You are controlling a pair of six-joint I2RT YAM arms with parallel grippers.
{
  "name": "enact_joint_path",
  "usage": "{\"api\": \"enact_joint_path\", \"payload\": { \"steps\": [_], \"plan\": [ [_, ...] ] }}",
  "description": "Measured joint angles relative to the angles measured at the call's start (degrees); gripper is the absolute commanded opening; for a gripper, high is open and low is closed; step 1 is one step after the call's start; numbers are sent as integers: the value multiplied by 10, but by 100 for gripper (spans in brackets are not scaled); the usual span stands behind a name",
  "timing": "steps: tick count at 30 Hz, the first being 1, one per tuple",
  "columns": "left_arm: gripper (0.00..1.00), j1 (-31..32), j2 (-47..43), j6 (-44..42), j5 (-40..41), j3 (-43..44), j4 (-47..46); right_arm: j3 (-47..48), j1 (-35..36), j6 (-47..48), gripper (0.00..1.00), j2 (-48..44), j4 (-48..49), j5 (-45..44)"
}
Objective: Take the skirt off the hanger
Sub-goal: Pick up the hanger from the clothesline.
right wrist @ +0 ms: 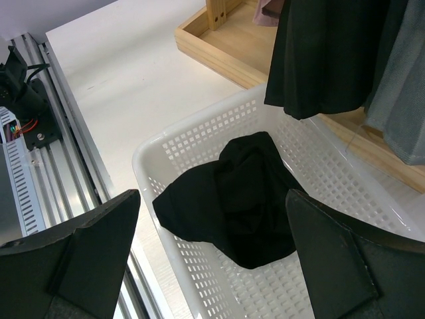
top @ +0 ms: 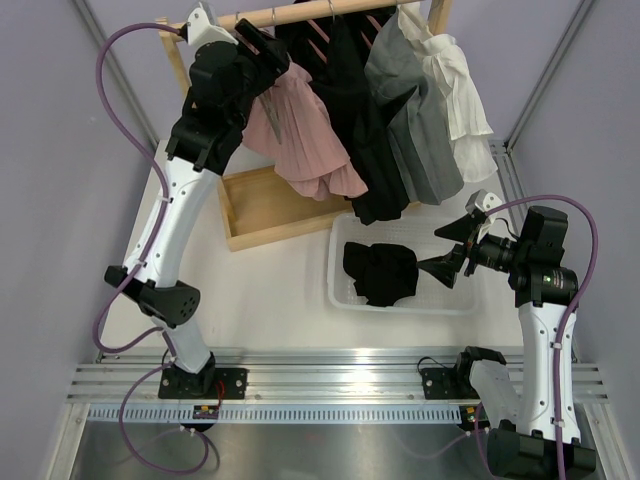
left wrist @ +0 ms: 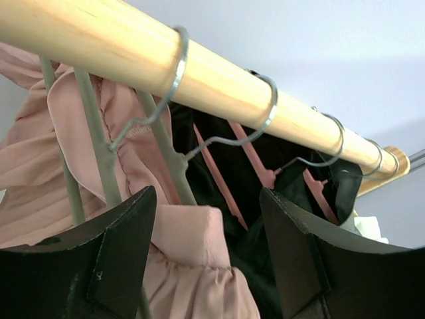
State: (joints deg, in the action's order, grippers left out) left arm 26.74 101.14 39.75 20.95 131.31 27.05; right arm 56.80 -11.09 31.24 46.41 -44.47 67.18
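A pink pleated skirt (top: 300,140) hangs at the left end of the wooden rail (top: 290,15). In the left wrist view it is on a grey-green hanger (left wrist: 99,143) whose wire hook (left wrist: 174,80) loops over the rail (left wrist: 133,46). My left gripper (top: 265,58) is raised to the rail, open. The skirt's folded waistband (left wrist: 189,242) sits between the jaws of the left gripper (left wrist: 206,199), against the left finger and apart from the right one. My right gripper (top: 435,250) hovers open over the white basket (top: 335,290), holding nothing.
Black (top: 355,110), grey (top: 410,120) and white (top: 460,90) garments hang further right on the rail, on pink hangers (left wrist: 255,159). A black garment (right wrist: 239,193) lies in the basket (right wrist: 153,143). The rack's wooden base tray (top: 260,210) sits under the skirt.
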Motion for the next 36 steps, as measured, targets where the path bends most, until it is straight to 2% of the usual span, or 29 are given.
{"api": "enact_joint_path", "payload": {
  "steps": [11, 19, 23, 29, 36],
  "plan": [
    [62, -20, 34, 7, -21, 1, -35, 0, 0, 3, 100, 0, -4, 2],
    [52, -21, 37, -11, -43, 0, -82, 0, 0, 6, 99, 2, -7, 8],
    [42, -21, 40, -27, -43, 0, -102, 0, 0, 7, 100, 2, -9, 10],
    [41, -21, 54, -44, -43, 0, -115, 0, 0, 7, 99, 2, -9, 10],
    [30, -22, 72, -63, -40, 0, -130, 0, 0, 7, 100, 3, -9, 10]
  ]
}}
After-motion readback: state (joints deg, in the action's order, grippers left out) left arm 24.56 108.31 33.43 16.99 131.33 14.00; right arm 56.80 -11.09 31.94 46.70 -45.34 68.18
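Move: The pink skirt's hanger, a grey-green one, hooks over the wooden rail; its neck is about 7 cm ahead of the left hand, some 2 cm to its right and 1 cm above. The empty hanger's neck is about 5 cm to the left of it and 1 cm nearer, and the first black garment's hanger about 8 cm to its right and 2 cm farther out. From the right hand, the skirt's hanger lies roughly 32 cm ahead, 29 cm left and 25 cm higher. The neck of the pink skirt's hanger, just under the rail, is what the left hand closes in on, going forward about 5 cm in all. It dips slightly at first, rises about 2 cm with the fingertips tilting up some 5 degrees, then eases forward and down again as the fingers narrow to about half their gap around the neck; a firm pinch can't be seen. ##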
